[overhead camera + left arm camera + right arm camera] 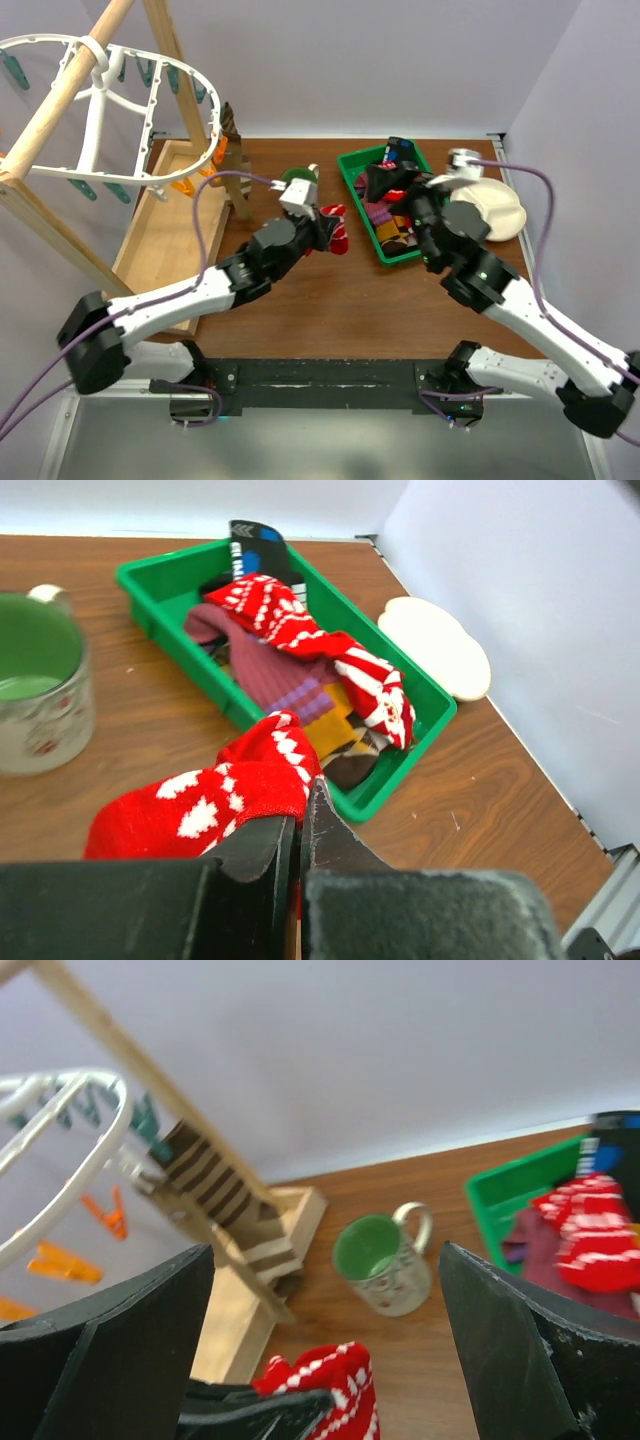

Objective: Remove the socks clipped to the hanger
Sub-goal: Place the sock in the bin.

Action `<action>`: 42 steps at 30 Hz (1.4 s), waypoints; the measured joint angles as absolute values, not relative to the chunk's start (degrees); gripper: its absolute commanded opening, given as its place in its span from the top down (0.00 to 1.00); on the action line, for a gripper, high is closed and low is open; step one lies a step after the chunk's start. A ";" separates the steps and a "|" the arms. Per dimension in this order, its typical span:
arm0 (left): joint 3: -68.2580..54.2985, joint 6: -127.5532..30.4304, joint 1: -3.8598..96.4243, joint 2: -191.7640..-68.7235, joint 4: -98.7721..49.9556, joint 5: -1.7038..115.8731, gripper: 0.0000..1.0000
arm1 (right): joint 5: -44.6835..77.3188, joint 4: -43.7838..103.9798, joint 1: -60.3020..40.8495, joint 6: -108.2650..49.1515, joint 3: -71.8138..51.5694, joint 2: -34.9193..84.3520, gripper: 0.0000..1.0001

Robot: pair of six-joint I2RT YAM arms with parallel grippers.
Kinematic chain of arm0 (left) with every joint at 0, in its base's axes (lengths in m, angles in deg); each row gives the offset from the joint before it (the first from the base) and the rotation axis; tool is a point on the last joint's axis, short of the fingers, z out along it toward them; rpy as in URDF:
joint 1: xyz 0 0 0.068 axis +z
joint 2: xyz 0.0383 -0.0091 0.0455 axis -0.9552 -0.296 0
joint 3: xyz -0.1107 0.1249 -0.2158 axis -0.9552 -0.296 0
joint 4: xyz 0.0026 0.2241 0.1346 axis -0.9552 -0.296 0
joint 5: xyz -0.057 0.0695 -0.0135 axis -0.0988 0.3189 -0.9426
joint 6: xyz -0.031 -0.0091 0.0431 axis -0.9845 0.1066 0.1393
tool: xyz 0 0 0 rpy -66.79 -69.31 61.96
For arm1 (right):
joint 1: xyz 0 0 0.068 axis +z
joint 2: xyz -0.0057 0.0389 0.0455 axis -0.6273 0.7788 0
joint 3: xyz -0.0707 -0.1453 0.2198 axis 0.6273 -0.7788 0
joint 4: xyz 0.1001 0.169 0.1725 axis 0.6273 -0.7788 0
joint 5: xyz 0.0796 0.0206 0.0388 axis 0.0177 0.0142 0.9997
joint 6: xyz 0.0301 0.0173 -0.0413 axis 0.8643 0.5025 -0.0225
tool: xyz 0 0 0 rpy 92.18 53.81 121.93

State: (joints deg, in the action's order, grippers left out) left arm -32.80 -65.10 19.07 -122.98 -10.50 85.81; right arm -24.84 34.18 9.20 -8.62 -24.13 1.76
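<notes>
The white oval hanger (100,95) hangs from a wooden pole frame at the far left, with a brown striped sock (232,140) clipped to its right rim. That striped sock (215,1195) and the hanger (60,1150) also show in the right wrist view. My left gripper (325,225) is over mid-table, shut on a red-and-white sock (220,795) that droops to the right of the left gripper (300,805). Above the green tray, my right gripper (397,193) is open and holds nothing. Between the right gripper's (320,1360) fingers I see the red sock (335,1390) lower down.
The green tray (352,170) at the right back holds several socks (290,645). A green-lined mug (297,180) stands between the tray and the frame's wooden base (165,235). A white cloud-shaped board (492,210) lies right of the tray. Orange clips (110,1215) dangle from the hanger.
</notes>
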 measured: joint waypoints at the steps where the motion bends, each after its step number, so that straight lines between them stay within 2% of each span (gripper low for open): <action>1: -31.10 -64.75 19.07 -125.77 -9.78 85.22 1.00 | -27.14 32.82 9.20 -8.58 -24.57 -0.55 0.02; 10: -10.09 -60.84 19.07 -150.36 -3.03 78.51 1.00 | -40.23 25.48 9.20 -9.45 -26.78 -16.66 0.02; 20: 14.13 -58.87 21.76 -173.40 2.66 69.58 1.00 | -42.89 19.10 9.20 -10.55 -26.75 -18.56 0.02; 23: 22.67 -59.11 24.38 -181.86 2.81 67.83 0.86 | -42.87 17.83 9.20 -10.63 -26.73 -18.67 0.02; 28: 33.60 -59.72 28.73 -196.90 1.45 65.64 0.78 | -42.68 16.39 9.20 -10.68 -26.73 -18.65 0.02; 31: 34.76 -60.12 30.65 -203.06 -0.95 64.20 0.68 | -42.37 15.16 9.20 -10.63 -26.73 -18.65 0.02; 35: 34.76 -60.36 31.00 -204.18 -0.25 62.71 0.53 | -41.76 14.71 9.20 -10.63 -26.73 -18.63 0.02; 40: 34.74 -59.81 30.52 -202.12 -0.43 62.41 0.41 | -41.08 14.40 9.20 -10.50 -26.73 -18.50 0.02; 41: 34.71 -59.85 30.41 -201.79 -0.47 62.32 0.35 | -40.99 14.31 9.20 -10.50 -26.73 -18.50 0.01; 42: 34.32 -59.88 30.35 -201.25 -0.45 62.32 0.34 | -40.84 14.31 9.20 -10.48 -26.71 -18.50 0.02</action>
State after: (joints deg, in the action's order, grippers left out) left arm 34.32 -59.88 30.35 -201.25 -0.45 62.32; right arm -40.84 14.31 9.20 -10.48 -26.71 -18.50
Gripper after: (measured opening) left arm 0.580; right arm 0.985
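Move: The bin that the held red sock is bound for has its middle about 20 cm ahead of the left hand, 20 to its right and 24 below. The green mug stands some 18 cm ahead, 5 to the left, and the black sock lies in the bin's far end, about 28 ahead and 19 right. The white dish sits about 25 cm right of the bin's middle. From the right hand, the bin's middle is roughly 17 cm ahead, 13 right and 38 below. The red sock, still pinched by the left hand, is swept rightward at near-constant height, then forward over the bin, some 30 cm in all, and lowered about 20 cm onto the socks inside. The fingers part on the way down and open past half as the hand rises 4 cm; the wrist yaws slightly clockwise. Meanwhile the open right hand backs off right and rearward, some 14 cm, then waits. ##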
